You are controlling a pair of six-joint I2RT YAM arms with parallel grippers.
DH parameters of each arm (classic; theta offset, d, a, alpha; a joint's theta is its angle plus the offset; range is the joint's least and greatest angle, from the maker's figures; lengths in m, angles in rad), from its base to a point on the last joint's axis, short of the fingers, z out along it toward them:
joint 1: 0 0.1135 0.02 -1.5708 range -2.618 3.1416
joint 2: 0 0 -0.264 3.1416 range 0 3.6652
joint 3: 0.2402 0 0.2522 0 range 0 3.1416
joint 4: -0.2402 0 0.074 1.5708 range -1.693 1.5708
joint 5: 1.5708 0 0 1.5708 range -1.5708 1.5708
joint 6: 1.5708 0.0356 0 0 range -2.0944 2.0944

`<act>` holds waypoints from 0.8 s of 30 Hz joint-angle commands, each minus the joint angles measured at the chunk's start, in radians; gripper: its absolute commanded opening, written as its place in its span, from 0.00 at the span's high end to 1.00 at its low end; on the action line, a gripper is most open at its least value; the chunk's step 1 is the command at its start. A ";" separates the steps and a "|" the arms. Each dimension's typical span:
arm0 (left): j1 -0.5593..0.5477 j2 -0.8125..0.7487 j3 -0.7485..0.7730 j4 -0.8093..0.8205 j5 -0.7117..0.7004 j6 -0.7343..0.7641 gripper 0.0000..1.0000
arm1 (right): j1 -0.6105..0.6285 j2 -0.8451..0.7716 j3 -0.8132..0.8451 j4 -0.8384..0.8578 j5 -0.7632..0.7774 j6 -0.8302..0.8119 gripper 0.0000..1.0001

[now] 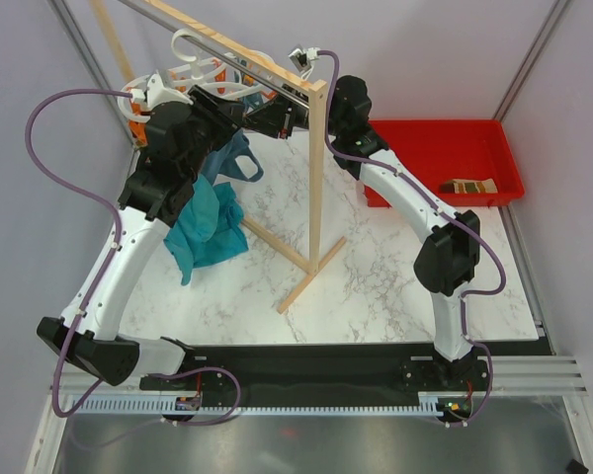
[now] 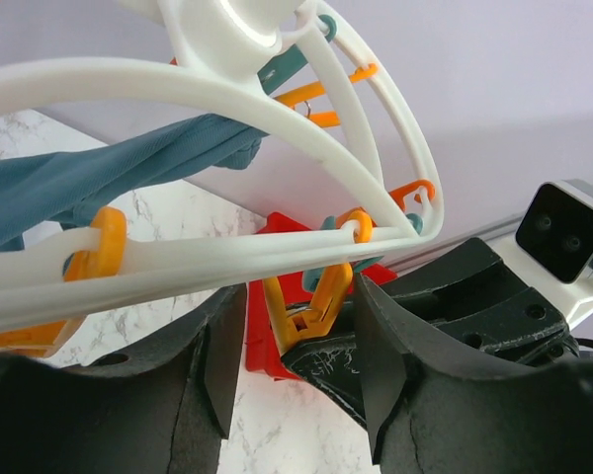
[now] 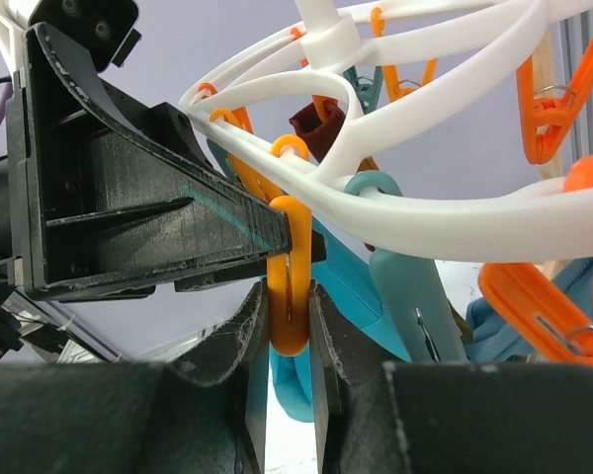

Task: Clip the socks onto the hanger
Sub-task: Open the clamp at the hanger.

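Observation:
The white hanger hangs from the wooden rail at the back left, and both grippers meet at its rim. My right gripper is shut on the lower end of one orange clip. My left gripper stands open around that same clip, with a gap on the left side. The right gripper's black fingertip shows between the left jaws. One striped sock lies in the red bin. A dark brown scrap hangs among the clips; I cannot tell what it is.
Teal cloths hang from the hanger below the left arm. The wooden rack's post and its feet stand mid-table between the arms. More orange clips dangle along the hanger's rings.

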 commanded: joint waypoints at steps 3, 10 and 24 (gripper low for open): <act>0.007 0.005 0.034 0.075 -0.035 0.004 0.47 | -0.004 -0.045 -0.013 0.052 -0.029 0.003 1.00; 0.007 -0.001 0.027 0.089 -0.029 0.013 0.61 | -0.003 -0.051 -0.019 0.055 -0.031 0.006 1.00; 0.007 0.002 0.018 0.095 -0.012 0.005 0.98 | -0.003 -0.043 -0.007 0.062 -0.026 0.013 0.89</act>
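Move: The orange clip I'm working on hangs from the white hanger rim, practically at my left hand point, some 1 cm ahead and 1 cm up, between the still-spread fingers. A teal clip hangs about 5 cm ahead and 2 cm to the right, another orange clip about 6 cm to the left and 1 cm back. My right fingers already hold the first clip's lower part; its middle lies about 1 cm above them. I raise my left hand only about 1 cm, its fingertips tipping up a couple of degrees, and close its fingers from roughly half open to a third, pinching the orange clip's two legs from both sides; the grip effort climbs once they meet the clip. My right hand stays where it is and keeps its pinch on the clip's lower part. ##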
